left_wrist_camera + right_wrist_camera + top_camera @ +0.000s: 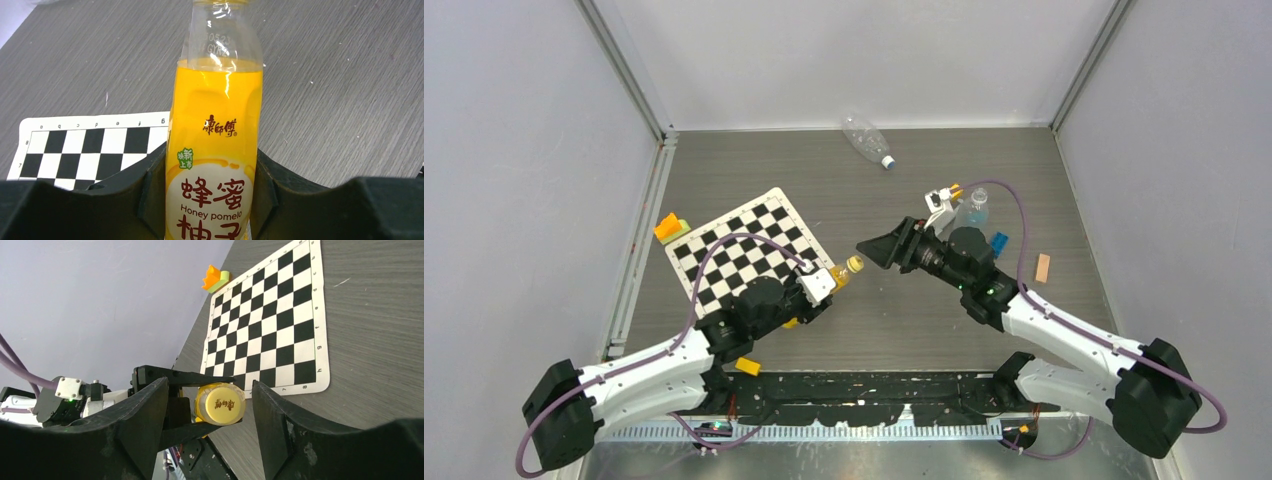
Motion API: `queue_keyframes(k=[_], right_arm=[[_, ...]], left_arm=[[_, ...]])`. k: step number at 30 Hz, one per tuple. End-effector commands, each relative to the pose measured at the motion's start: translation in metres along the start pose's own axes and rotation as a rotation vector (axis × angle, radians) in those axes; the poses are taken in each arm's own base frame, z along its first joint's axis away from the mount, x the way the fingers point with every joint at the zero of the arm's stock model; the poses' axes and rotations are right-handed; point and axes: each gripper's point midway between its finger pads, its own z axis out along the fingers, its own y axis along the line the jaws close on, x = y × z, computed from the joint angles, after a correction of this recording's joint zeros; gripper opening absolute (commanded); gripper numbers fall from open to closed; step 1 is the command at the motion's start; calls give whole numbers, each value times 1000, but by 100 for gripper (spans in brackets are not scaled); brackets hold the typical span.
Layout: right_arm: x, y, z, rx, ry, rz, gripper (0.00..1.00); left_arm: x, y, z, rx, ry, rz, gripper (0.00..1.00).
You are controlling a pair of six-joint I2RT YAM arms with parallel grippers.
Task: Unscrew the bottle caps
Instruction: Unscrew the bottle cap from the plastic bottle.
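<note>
My left gripper (212, 200) is shut on the yellow-orange bottle (215, 140), with a finger pressed against each side of its label. In the top view the left gripper (827, 287) holds that bottle (841, 273) off the table, and the yellow cap (856, 263) points at my right gripper (867, 248). The right gripper (209, 390) is open. The yellow cap (220, 404) faces it end-on between the fingers, with a gap on each side. A clear bottle (865, 136) lies at the back, its pale cap (887, 161) on. Another clear bottle (975, 208) stands behind my right wrist.
A chessboard mat (754, 245) lies left of centre, with an orange and green block (670, 227) at its far left corner. A blue block (999, 243) and a tan piece (1043, 267) lie to the right. A yellow block (747, 366) sits near the left arm's base.
</note>
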Motion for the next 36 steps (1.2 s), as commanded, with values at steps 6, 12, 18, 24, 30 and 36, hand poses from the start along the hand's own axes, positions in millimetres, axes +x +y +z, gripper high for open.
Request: queue_keyframes(k=[6,12,18,24,30,36], right_arm=[[6,13,15,-32,89,37,63],[18,15,18,-60,160,37,54],[24,24,17,-114,202,42,46],[26,23,13,-128,200,-11,23],[30,23,2,-211,186,-237,8],[65,40,-28,-618,265,-796,4]], left_arm=[[-35,13,0,-51,-96,0,0],[-36,13,-1,-51,-103,-2,0],[-37,13,-2,-52,-109,-2,0],[-39,14,-3,-55,-116,9,0],[-50,-5,-7,58,-172,12,0],[-72,-45,-20,292,-277,-8,0]])
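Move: The yellow cap stands about 3 cm to my right hand's left, 3 cm below and 1 cm back from it. From my left hand, which holds the juice bottle lower down, the cap is some 6 cm ahead, 7 cm right and 5 cm up. From my right hand, the chessboard's middle lies roughly 27 cm left, 9 cm ahead and 23 cm down; the opened clear bottle stands about 25 cm right, 14 cm ahead, 13 cm lower. I bring my half-open right hand down and left onto the cap, about 3 cm each way and slightly back, and close its fingers until they pinch the cap's sides. Then I roll that wrist some 20 degrees counter-clockwise, looking along its fingers at the cap, as it draws back and rises a little. My left hand keeps its grip on the bottle, holds still, then eases back and up with a small clockwise turn. ##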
